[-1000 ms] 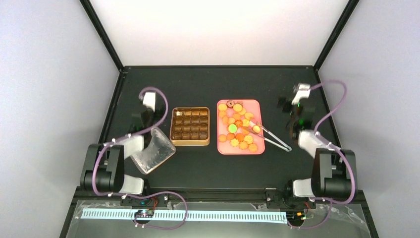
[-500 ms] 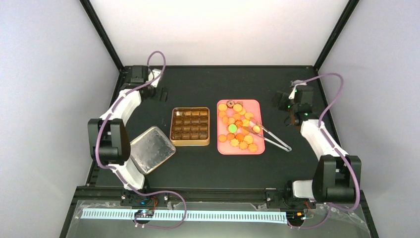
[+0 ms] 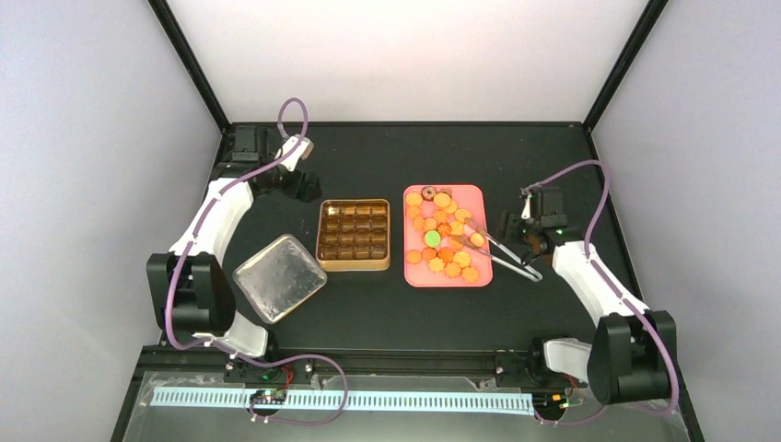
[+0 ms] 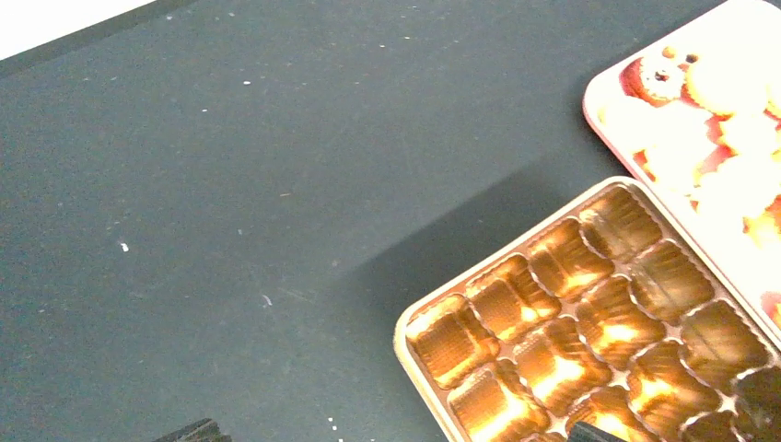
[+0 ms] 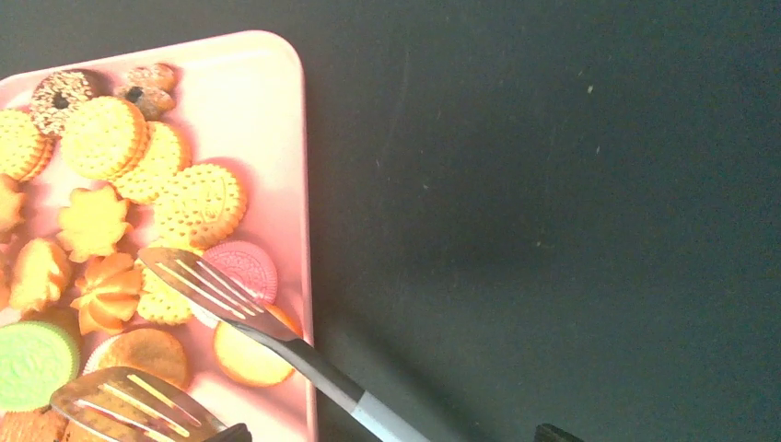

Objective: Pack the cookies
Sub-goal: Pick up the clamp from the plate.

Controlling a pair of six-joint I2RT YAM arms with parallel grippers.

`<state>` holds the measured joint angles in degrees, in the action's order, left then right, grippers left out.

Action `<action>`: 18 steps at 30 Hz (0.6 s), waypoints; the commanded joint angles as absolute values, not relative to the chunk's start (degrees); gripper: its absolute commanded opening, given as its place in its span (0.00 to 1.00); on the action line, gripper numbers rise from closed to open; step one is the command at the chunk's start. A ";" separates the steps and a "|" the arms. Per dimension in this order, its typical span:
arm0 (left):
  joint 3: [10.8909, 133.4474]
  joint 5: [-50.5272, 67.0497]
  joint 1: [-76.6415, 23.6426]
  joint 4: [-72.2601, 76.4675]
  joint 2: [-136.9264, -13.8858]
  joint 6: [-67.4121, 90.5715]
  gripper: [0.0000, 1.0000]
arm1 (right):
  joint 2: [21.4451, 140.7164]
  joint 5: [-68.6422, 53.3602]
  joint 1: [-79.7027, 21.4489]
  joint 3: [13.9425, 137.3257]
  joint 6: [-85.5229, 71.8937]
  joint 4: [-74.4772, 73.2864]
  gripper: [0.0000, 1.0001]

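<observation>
The cookies [image 3: 442, 230], mostly orange-golden with one green [image 3: 432, 238], lie heaped on a pink tray [image 3: 472, 196]. In the right wrist view the cookies [image 5: 198, 203] include a pink one [image 5: 241, 269] and a green one [image 5: 32, 364]. Metal tongs [image 5: 304, 354] rest with their slotted ends over the cookies. My right gripper [image 5: 391, 435] is open, its fingers astride one tong arm just off the tray's right edge. The brown compartmented tin [image 3: 354, 234] stands left of the tray with empty cups [image 4: 589, 313]. My left gripper [image 4: 391, 435] is open above the tin's far left corner, holding nothing.
The tin's silver lid [image 3: 280, 277] lies on the black table at the near left. The tongs' handles [image 3: 516, 265] stick out right of the tray. Black frame bars rise from the back corners.
The left arm swung from over the lid to the back left, then toward the tin's far corner. The right arm dropped from the back right to the tongs' handles.
</observation>
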<state>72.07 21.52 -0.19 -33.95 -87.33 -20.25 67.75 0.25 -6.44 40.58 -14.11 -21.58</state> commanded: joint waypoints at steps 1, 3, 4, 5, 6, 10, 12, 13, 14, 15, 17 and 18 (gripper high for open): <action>71.48 27.60 0.07 -37.10 -85.17 -23.24 0.99 | 72.62 -0.89 -7.59 43.98 -14.66 -23.24 0.80; 71.29 29.21 0.03 -37.37 -84.87 -23.60 0.99 | 75.09 -1.01 -8.25 45.59 -14.46 -23.29 0.79; 71.25 29.81 0.08 -37.44 -84.82 -23.70 0.99 | 76.09 -0.95 -8.40 46.22 -14.38 -23.17 0.77; 71.28 30.38 0.02 -37.58 -84.86 -23.79 0.99 | 76.98 -0.93 -8.48 46.73 -14.43 -23.06 0.75; 71.28 30.78 0.01 -37.69 -84.93 -23.85 0.99 | 78.06 -1.03 -8.51 47.12 -14.34 -23.03 0.74; 71.73 31.82 0.02 -38.20 -85.50 -23.91 0.99 | 80.64 -1.25 -8.99 47.89 -14.03 -22.93 0.70; 71.96 32.06 0.01 -38.24 -85.47 -23.95 0.99 | 82.12 -0.98 -8.93 47.97 -13.90 -22.76 0.64; 72.01 32.14 0.05 -38.31 -85.39 -23.98 0.99 | 82.95 -0.85 -8.94 48.05 -13.80 -22.65 0.62; 72.13 32.15 0.01 -38.34 -85.24 -23.98 0.99 | 83.99 -0.67 -8.96 48.26 -13.73 -22.55 0.60; 72.23 32.16 0.04 -38.50 -85.05 -23.99 0.99 | 85.08 -0.42 -8.90 48.53 -13.57 -22.47 0.60; 72.33 32.25 0.03 -38.91 -84.64 -24.12 0.99 | 87.19 -0.39 -8.97 49.12 -13.29 -22.18 0.58; 72.41 32.26 0.01 -39.17 -84.39 -24.21 0.99 | 88.06 -0.40 -8.94 49.29 -13.15 -22.01 0.57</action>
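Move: The clamp lies almost right under my right hand, its middle about 2 cm to the left and 7 cm below. The pink plate's middle is some 14 cm left and 3 cm ahead of that hand, with the green cookie about 17 cm left and 3 cm ahead. From my left hand, the gold tray's middle is about 7 cm right, 4 cm back and 15 cm below, and the clamp roughly 40 cm right and 7 cm back. I sink my right hand about 5 cm onto the clamp's handles, easing some 2 cm forward and 2 cm left on the way and then going straight down, tipping the fingers about 10 degrees steeper and part-closing them from wide open around the handles. My left hand, open and high, drifts some 3 cm back and right towards the gold tray, turning slightly clockwise. ##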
